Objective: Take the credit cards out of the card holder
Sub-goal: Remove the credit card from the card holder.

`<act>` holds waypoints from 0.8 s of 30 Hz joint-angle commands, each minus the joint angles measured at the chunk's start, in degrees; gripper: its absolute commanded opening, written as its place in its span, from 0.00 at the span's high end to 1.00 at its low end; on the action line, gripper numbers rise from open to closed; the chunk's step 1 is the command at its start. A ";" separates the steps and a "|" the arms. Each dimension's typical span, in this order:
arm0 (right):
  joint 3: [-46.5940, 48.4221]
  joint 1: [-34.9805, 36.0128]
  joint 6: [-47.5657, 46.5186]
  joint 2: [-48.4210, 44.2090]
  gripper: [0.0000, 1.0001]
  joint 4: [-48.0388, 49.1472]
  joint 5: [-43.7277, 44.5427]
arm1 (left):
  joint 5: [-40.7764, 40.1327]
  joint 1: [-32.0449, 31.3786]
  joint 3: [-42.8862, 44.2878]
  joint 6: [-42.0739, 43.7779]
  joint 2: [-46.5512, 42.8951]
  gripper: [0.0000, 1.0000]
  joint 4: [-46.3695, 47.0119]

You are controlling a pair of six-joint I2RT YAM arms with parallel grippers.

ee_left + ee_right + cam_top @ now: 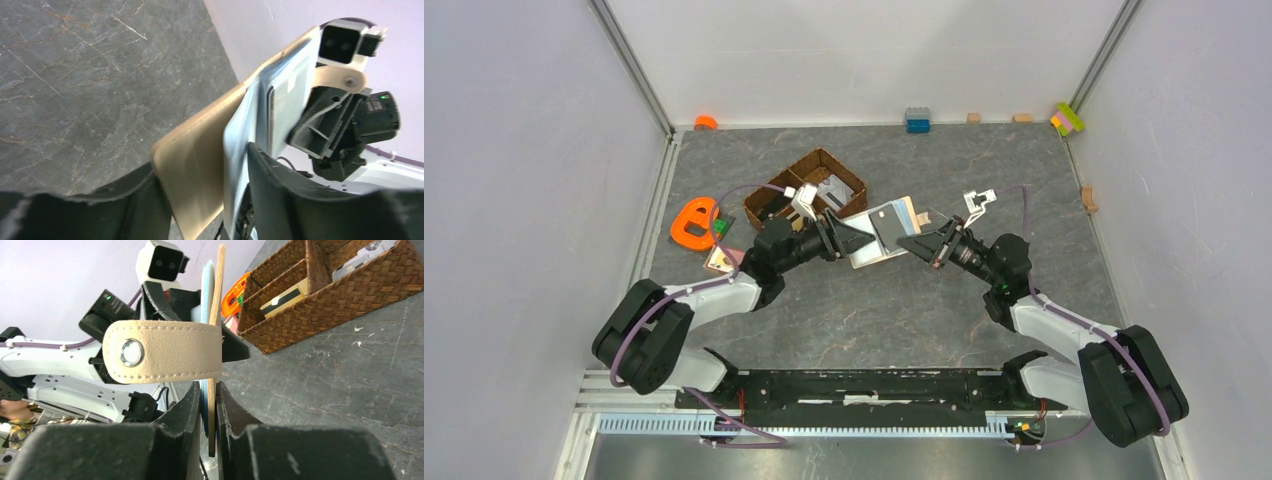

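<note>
Both arms hold the beige card holder (882, 234) up over the middle of the table, spread open. My right gripper (209, 387) is shut on its beige cover edge and a bluish sleeve, just under the closing tab (165, 352). My left gripper (202, 160) is open; its jaws straddle the other beige cover (192, 160) and a shiny clear sleeve (239, 135), each finger close against one of them. A dark grey card (292, 87) shows inside a sleeve. In the top view the left gripper (852, 238) and right gripper (916, 243) face each other across the holder.
A brown wicker compartment basket (804, 190) stands just behind the left gripper. An orange letter toy (692, 222) and a small pinkish flat piece (722, 260) lie left of it. Toy blocks (917, 120) line the back wall.
</note>
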 commanded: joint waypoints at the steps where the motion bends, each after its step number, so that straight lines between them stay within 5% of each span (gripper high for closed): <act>1: 0.96 0.69 -2.60 -1.51 0.97 1.43 0.40 | -3.35 -0.13 -3.09 1.73 -5.55 0.51 5.64; 4: 0.97 0.90 -5.07 -1.79 0.90 -0.39 1.53 | -5.96 -0.13 -4.13 3.00 -8.79 0.82 3.35; 7: 0.80 0.97 -6.93 -1.79 0.69 -1.36 2.10 | -6.92 -0.16 -3.54 4.13 -10.41 0.97 0.52; 14: 0.05 0.98 -9.55 -2.18 0.41 -0.33 2.31 | -4.94 -0.18 -2.09 4.32 -9.25 0.98 -0.57; 16: 0.28 1.24 -10.74 -2.23 0.22 0.73 1.34 | -4.24 -0.21 -1.61 4.40 -9.17 0.98 -1.05; 17: 0.88 1.47 -11.45 -2.20 0.04 -0.16 1.27 | -3.66 -0.21 -1.33 4.62 -9.15 0.98 -1.25; 24: 5.66 5.04 -20.48 -2.96 0.02 -11.63 6.15 | -2.76 -0.65 -0.76 6.58 -9.84 0.98 -2.17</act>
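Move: The open card holder is already held by the right fingers at its right edge, and its left cover lies between the left hand's parted pads. Its middle is about 4 cm right, 1 cm ahead and 2 cm above the left hand, and some 5 cm left, 2 cm ahead and 1 cm above the right. From the left hand, the grey card in its sleeve is about 5 cm right and 2 cm ahead; the wicker basket is roughly 12 cm left, 11 cm ahead and 17 cm lower. Rising about 3 cm while easing roughly 2 cm left and a little back, the left hand shuts its fingers on the holder's left cover, then sinks about 1 cm with the grip kept. The right hand stays nearly in place, opens wide to let go of the right edge, and tips down and rolls about 10 degrees. ##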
